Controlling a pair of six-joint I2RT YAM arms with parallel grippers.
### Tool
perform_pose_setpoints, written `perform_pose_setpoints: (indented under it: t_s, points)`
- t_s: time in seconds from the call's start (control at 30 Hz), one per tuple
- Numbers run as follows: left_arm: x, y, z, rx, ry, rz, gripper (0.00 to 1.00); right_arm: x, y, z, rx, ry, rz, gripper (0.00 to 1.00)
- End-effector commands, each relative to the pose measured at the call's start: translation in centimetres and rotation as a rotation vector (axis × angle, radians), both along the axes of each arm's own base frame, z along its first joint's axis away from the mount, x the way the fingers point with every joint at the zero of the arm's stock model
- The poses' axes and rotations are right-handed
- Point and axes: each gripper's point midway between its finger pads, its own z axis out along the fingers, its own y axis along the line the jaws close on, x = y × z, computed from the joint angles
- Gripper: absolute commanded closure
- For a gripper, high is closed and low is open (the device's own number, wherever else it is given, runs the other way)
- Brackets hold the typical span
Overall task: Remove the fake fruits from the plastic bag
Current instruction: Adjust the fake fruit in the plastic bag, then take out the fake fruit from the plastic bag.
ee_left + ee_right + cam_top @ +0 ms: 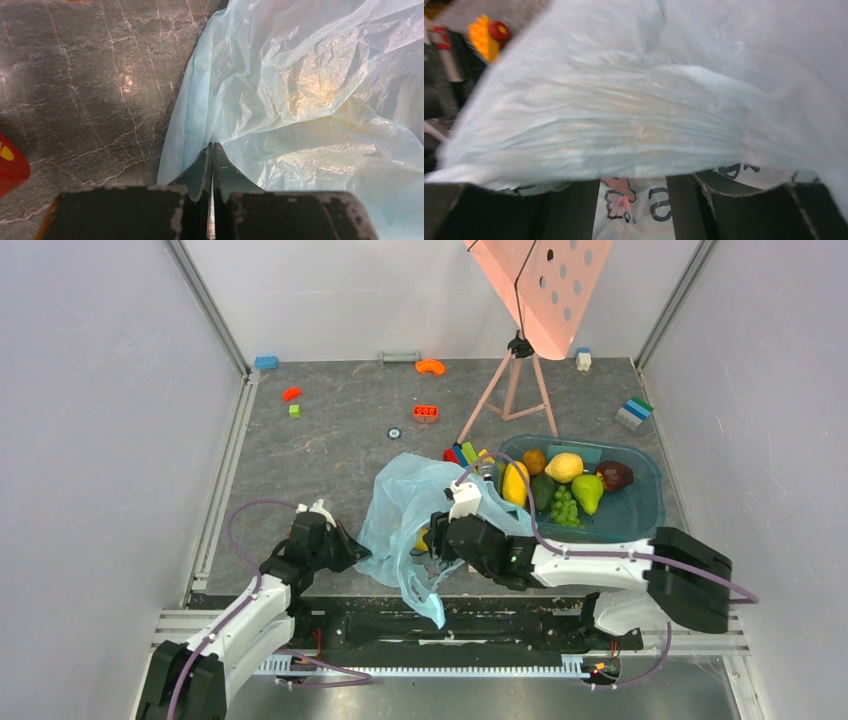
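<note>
The light blue plastic bag lies crumpled at the table's near middle and fills the right part of the left wrist view and the right wrist view. My left gripper is shut on the bag's left edge. My right gripper reaches into the bag's near side. Its fingers stand apart with printed film between them, their tips hidden under a fold. A bit of yellow shows beside it. A lemon, pear, plum and orange lie in the teal tub.
The tub also holds green grapes and a yellow fruit. A tripod carrying a pink perforated board stands behind the bag. Toy bricks lie scattered: red, orange, blue, and a stack at right.
</note>
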Motion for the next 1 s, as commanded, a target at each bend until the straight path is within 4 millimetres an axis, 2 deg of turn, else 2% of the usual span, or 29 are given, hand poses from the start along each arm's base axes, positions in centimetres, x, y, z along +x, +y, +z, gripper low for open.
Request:
perform_pose_setpoints:
  t_s: [0.0, 0.23, 0.33, 0.57, 0.97]
  points:
    - [0.3, -0.1, 0.4, 0.004, -0.01, -0.002, 0.98, 0.2, -0.5, 3.4, 0.074, -0.066, 0.006, 0.5]
    - [0.3, -0.1, 0.4, 0.002, -0.009, -0.001, 0.98, -0.7, -1.7, 6.0, 0.123, -0.092, 0.037, 0.52]
    - [0.3, -0.1, 0.4, 0.002, -0.01, -0.001, 0.98, -1.4, -1.3, 5.9, 0.098, -0.092, 0.107, 0.44]
    - [0.4, -0.2, 0.4, -0.003, -0.008, -0.001, 0.98, -0.6, 0.3, 3.2, -0.034, -0.077, 0.145, 0.23]
    - [0.4, -0.1, 0.5, 0.0, -0.009, -0.001, 0.98, 1.6, 2.5, -0.6, -0.267, -0.117, 0.229, 0.08]
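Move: Right at the right hand's half-closed fingers, inside the bag, is the yellow fruit, about 2 cm left and 2 cm below. The tray's middle lies some 30 cm right and 10 cm ahead of this hand, and the coloured blocks about 17 cm ahead and 7 cm right, both 7 cm or so lower. The bag edge pinched by the left hand is roughly 14 cm left, 2 cm back and 7 cm below. From the left hand, the yellow fruit lies 12 cm right, 3 cm ahead and 5 cm up. Rising first, the right hand goes on up about 6 cm within the bag with its fingers still half closed, easing slightly back and right. Then it sinks about 7 cm towards the bag's bottom, moving a little left and forward, while the fingers spread nearly wide around the yellow fruit and the wrist turns some 10 degrees counter-clockwise, its left side dipping. The shut left fingers keep hold of the bag's edge. ##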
